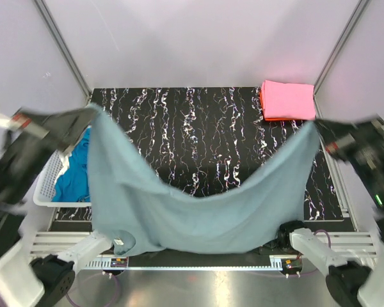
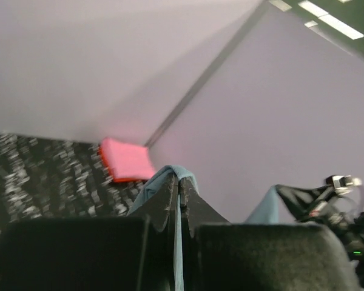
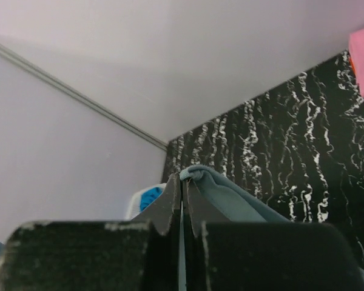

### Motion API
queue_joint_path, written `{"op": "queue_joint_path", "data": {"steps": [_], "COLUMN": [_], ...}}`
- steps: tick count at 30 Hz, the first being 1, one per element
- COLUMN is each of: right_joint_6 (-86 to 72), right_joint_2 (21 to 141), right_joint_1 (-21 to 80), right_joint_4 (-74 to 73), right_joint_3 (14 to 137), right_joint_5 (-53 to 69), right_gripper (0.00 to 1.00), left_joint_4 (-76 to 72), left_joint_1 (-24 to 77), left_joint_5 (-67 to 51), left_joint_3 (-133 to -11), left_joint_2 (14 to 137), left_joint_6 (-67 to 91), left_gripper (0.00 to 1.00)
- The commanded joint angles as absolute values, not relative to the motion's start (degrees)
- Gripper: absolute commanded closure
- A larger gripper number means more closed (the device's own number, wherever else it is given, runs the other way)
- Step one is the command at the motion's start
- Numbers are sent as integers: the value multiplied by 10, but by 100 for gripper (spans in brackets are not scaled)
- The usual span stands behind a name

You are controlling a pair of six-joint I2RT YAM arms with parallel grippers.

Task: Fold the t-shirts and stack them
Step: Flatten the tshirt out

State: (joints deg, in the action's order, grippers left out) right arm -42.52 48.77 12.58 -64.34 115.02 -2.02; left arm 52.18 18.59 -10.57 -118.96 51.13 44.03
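A dusty grey-blue t-shirt (image 1: 198, 214) hangs spread in the air between both arms and sags in the middle over the near half of the table. My left gripper (image 1: 93, 110) is shut on its left corner, where cloth (image 2: 173, 173) pokes out above the closed tips (image 2: 179, 182). At the shirt's right corner my right gripper (image 1: 315, 125) is shut on the cloth (image 3: 230, 194), its tips (image 3: 182, 177) pressed together. A folded pink t-shirt (image 1: 288, 100) lies on an orange-red one (image 1: 263, 107) at the far right corner. Bright blue t-shirts (image 1: 73, 173) fill the basket at left.
The white mesh basket (image 1: 46, 185) stands on the table's left side. The black marbled tabletop (image 1: 205, 128) lies behind the hanging shirt. Pale walls with metal posts (image 1: 64, 45) close in the back and sides.
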Motion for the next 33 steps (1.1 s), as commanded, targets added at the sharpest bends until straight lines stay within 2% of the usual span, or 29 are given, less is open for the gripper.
{"op": "queue_joint_path", "data": {"steps": [1,7,13,19,23,29,33], "right_joint_6": [-379,-323,-278,-319,-356,-394,-398], "right_joint_2": [582,649,693,634,554,484,475], "right_joint_1": [123,123,123,123,124,124,124], "right_joint_4": [-549,-493,-575,-642,-662,-685,-732], "right_joint_3": [1129,1178,1331,1408,1397,1365,1414], "right_joint_5": [-3,-17,-44,-11,-17,-3,-5], "right_gripper": [100,100,100,100,100,100,100], "left_joint_4": [530,542,430,345,344,350,352], "left_joint_1": [185,185,185,185,183,175,152], "left_joint_5": [-19,83,80,5,0,-76,-109], "left_joint_3": [-1159,-1254,-1295,-1257,-1244,-1231,-1261], "left_joint_2": [605,687,641,533,477,434,434], "left_joint_6": [348,308,351,391,386,435,461], "left_gripper": [100,100,100,100,100,100,100]}}
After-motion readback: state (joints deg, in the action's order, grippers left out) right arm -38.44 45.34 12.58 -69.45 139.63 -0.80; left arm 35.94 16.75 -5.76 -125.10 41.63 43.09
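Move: Both hands already pinch a corner of the blue-grey t-shirt, which hangs between them high over the front of the table. From the left hand, the bare table middle is about 27 cm ahead, 20 cm right and 60 cm below; the basket is about 21 cm ahead, 27 cm left and 56 cm down. From the right hand, the table middle is about 24 cm ahead, 25 cm left and 54 cm below, the pink stack 45 cm ahead, 11 cm right and 51 cm down. Keeping their corners of the t-shirt pinched in shut fingers, both hands fling it together: a quick swing forward over the table, some 15 to 18 cm, dipping with fingers tipping down. Then they whip back towards the bases about 30 cm while climbing, the fingers tilting up to point well above level and the hands easing apart. ##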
